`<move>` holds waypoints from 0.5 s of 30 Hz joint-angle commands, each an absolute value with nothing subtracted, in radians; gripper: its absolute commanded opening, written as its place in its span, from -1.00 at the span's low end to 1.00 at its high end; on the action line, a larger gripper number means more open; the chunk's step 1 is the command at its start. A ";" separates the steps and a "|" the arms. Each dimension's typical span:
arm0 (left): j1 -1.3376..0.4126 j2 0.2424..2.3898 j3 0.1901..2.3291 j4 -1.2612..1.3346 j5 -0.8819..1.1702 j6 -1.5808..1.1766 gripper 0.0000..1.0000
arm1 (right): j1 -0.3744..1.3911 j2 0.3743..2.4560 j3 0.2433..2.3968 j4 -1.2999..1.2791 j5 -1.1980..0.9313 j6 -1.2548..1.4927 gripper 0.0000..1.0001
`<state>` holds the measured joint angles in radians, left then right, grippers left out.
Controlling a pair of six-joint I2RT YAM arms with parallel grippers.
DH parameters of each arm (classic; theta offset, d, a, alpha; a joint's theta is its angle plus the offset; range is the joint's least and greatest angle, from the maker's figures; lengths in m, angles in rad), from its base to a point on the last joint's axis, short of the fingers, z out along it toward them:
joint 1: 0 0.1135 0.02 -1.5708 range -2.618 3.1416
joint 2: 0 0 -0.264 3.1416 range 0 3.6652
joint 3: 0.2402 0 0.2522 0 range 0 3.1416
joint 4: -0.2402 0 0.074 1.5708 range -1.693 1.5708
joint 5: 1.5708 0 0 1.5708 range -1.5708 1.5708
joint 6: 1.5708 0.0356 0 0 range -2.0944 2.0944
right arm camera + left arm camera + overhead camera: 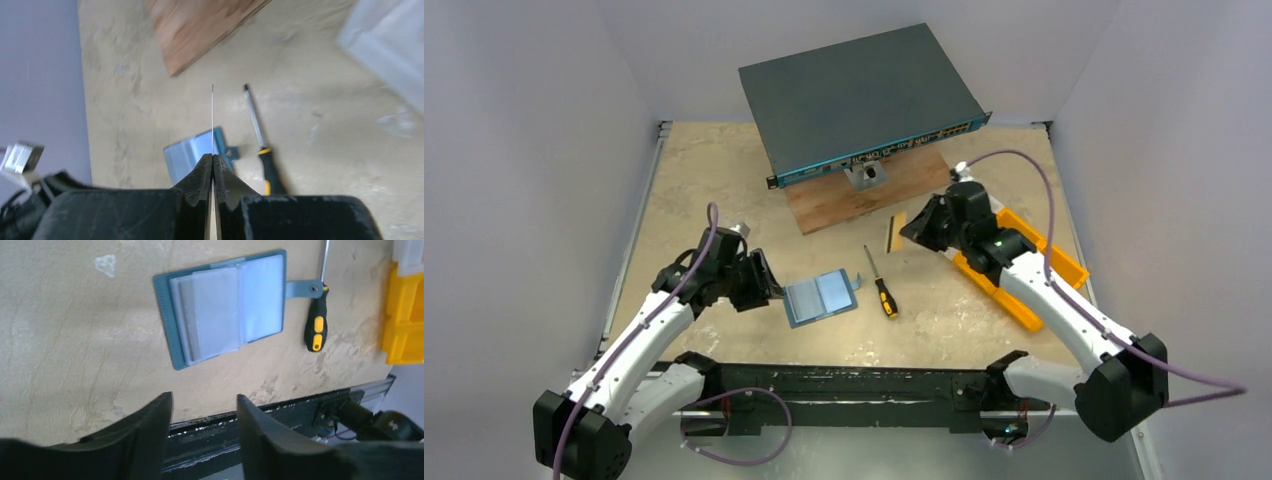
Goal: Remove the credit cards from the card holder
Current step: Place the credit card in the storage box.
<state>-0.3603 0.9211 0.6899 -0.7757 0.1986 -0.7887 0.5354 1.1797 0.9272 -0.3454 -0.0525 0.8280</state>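
The teal-blue card holder (821,296) lies open and flat on the tan table, its pale blue sleeves facing up (225,307); I cannot tell whether cards sit in the sleeves. My left gripper (769,285) hovers just left of it, jaws open with nothing between them (205,397). My right gripper (907,232) is raised farther back and to the right, shut on a thin yellowish card (894,233). In the right wrist view the card shows edge-on as a fine line (212,120) rising from the closed fingertips (213,156), with the holder (192,152) below.
A black-and-yellow screwdriver (881,283) lies right of the holder's strap. A large dark network switch (859,100) rests on a wooden board (864,195) at the back. A yellow bin (1024,265) stands under the right arm. White walls enclose the table.
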 commanded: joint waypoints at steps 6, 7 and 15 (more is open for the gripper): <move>-0.373 0.866 0.699 -0.722 0.343 -0.691 0.69 | 0.179 1.165 0.943 -0.444 -0.048 0.715 -1.00; -0.373 0.864 0.699 -0.722 0.351 -0.683 0.74 | 0.147 1.179 0.951 -0.433 -0.055 0.708 -1.00; -0.373 0.855 0.696 -0.733 0.383 -0.666 0.81 | -0.043 1.329 0.984 -0.336 -0.078 0.689 -1.00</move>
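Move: The right hand already holds the card. From it, the white tray of the storage box lies about 18 cm ahead, 15 cm to the right and 17 below. At table level too, the orange tray is some 5 cm ahead and 28 cm right, the screwdriver about 1 cm ahead and 4 cm left. From the left hand, the card holder sits roughly 5 cm ahead, 10 right and 9 below; the white tray is some 28 ahead, 42 right. Still pinching the card, the right hand sweeps about 18 cm to the right and some 6 cm forward towards the white tray, sinking about 4 cm after a level start, while the wrist swings some 25 degrees clockwise. Meanwhile the empty left hand drifts slightly right and up and spreads its half-open fingers nearly wide. ##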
